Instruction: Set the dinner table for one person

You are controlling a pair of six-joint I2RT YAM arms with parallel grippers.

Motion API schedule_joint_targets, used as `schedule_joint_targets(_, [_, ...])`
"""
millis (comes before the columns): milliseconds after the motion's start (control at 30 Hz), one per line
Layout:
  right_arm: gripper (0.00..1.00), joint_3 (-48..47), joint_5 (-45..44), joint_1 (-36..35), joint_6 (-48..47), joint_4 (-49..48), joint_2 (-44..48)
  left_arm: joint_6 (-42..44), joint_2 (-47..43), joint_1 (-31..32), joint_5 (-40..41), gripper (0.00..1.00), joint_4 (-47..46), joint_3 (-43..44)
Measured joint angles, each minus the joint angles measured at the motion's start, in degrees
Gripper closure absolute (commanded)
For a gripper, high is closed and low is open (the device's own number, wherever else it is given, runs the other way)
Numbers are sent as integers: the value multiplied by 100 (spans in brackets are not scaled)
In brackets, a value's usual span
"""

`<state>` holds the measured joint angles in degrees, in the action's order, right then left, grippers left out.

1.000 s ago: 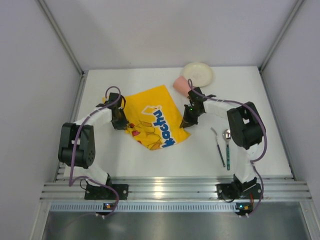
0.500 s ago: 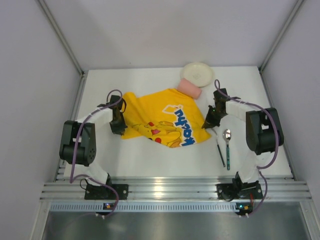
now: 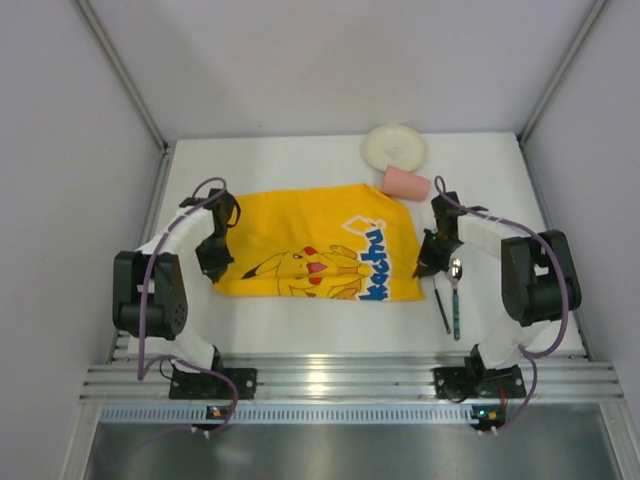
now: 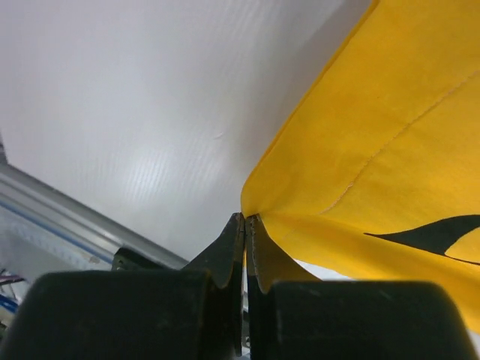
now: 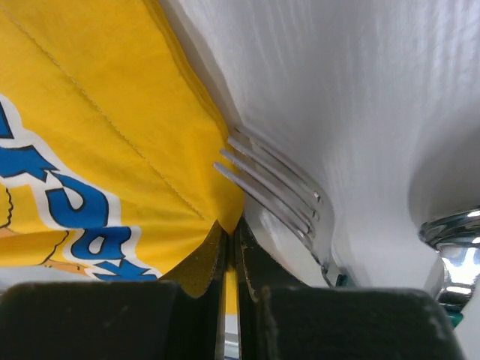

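The yellow Pikachu-print cloth mat point(image 3: 318, 245) lies spread flat across the middle of the white dinner table point(image 3: 300, 320). My left gripper point(image 3: 214, 268) is shut on the mat's left edge point(image 4: 315, 165), low at the table. My right gripper point(image 3: 424, 270) is shut on the mat's right edge point(image 5: 150, 150). A fork point(image 3: 440, 300) and a spoon point(image 3: 455, 290) lie just right of the mat; the fork's tines point(image 5: 277, 187) sit beside my right fingers. A pink cup point(image 3: 406, 182) lies on its side at the mat's far right corner, below a cream plate point(image 3: 393, 147).
Grey walls enclose the table on three sides. The ribbed aluminium rail point(image 3: 340, 380) runs along the near edge by the arm bases. The spoon bowl point(image 5: 454, 232) shows at the right edge of the right wrist view.
Both grippers pulled apart, the left one leftward and the right one rightward and nearer. The mat went from crumpled to spread out flat. The pink cup moved a little to the right.
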<state>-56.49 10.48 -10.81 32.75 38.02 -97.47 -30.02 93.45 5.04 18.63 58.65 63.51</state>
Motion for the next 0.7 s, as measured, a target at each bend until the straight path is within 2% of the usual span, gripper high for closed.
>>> schedule_joint_targets(267, [100,105,813,-339,-297,413,-133,-107,-599,-323,334,100,798,229])
schedule_joint_targets(400, [100,22,874,-614,-424,538,-225,-295,-608,-529,398,100,1115,479])
schedule_joint_targets(500, [100,-109,734,-632,-483,614,-278,-435,-636,-535,330,96,1235,470])
schedule_joint_targets(567, [100,-223,603,-632,-531,634,-284,-494,-710,-535,284,76,1257,387])
schedule_joint_targets(600, [100,-273,549,-634,-560,647,-284,-531,-754,-535,289,56,1298,343])
schedule_joint_targets(633, [100,-321,452,-632,-586,658,-284,-542,-791,-542,328,31,1357,332])
schedule_joint_targets(667, [100,-354,374,-625,-619,662,-289,-573,-831,-555,380,2,1401,332])
schedule_joint_targets(700, [100,-369,334,-625,-638,658,-293,-621,-870,-566,444,2,1416,332])
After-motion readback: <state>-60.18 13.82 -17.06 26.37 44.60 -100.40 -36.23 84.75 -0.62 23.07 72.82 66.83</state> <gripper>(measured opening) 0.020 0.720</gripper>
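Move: The left hand already pinches the yellow cloth near its near-left corner; the table spot where that corner should lie is about 9 cm back, 3 cm to the left and 5 cm below. The right hand holds the right edge just above the table, with the near-right corner's spot some 7 cm straight back. From that hand the fork's middle lies 5 cm back and 5 cm right, the spoon's 7 cm back and 10 cm right, and the pink cup about 26 cm straight ahead. The left hand pulls its corner up, back and out to the left, rising about 5 cm as it turns slightly counter-clockwise, then opens its fingers wide and lets go of the cloth while easing a little farther back. Low over the table, the right hand keeps its pinch and draws the right edge back about 5 cm and left about 4 cm, away from the fork and spoon, then eases 2 cm forward again, turning some 15 degrees counter-clockwise as it goes. ##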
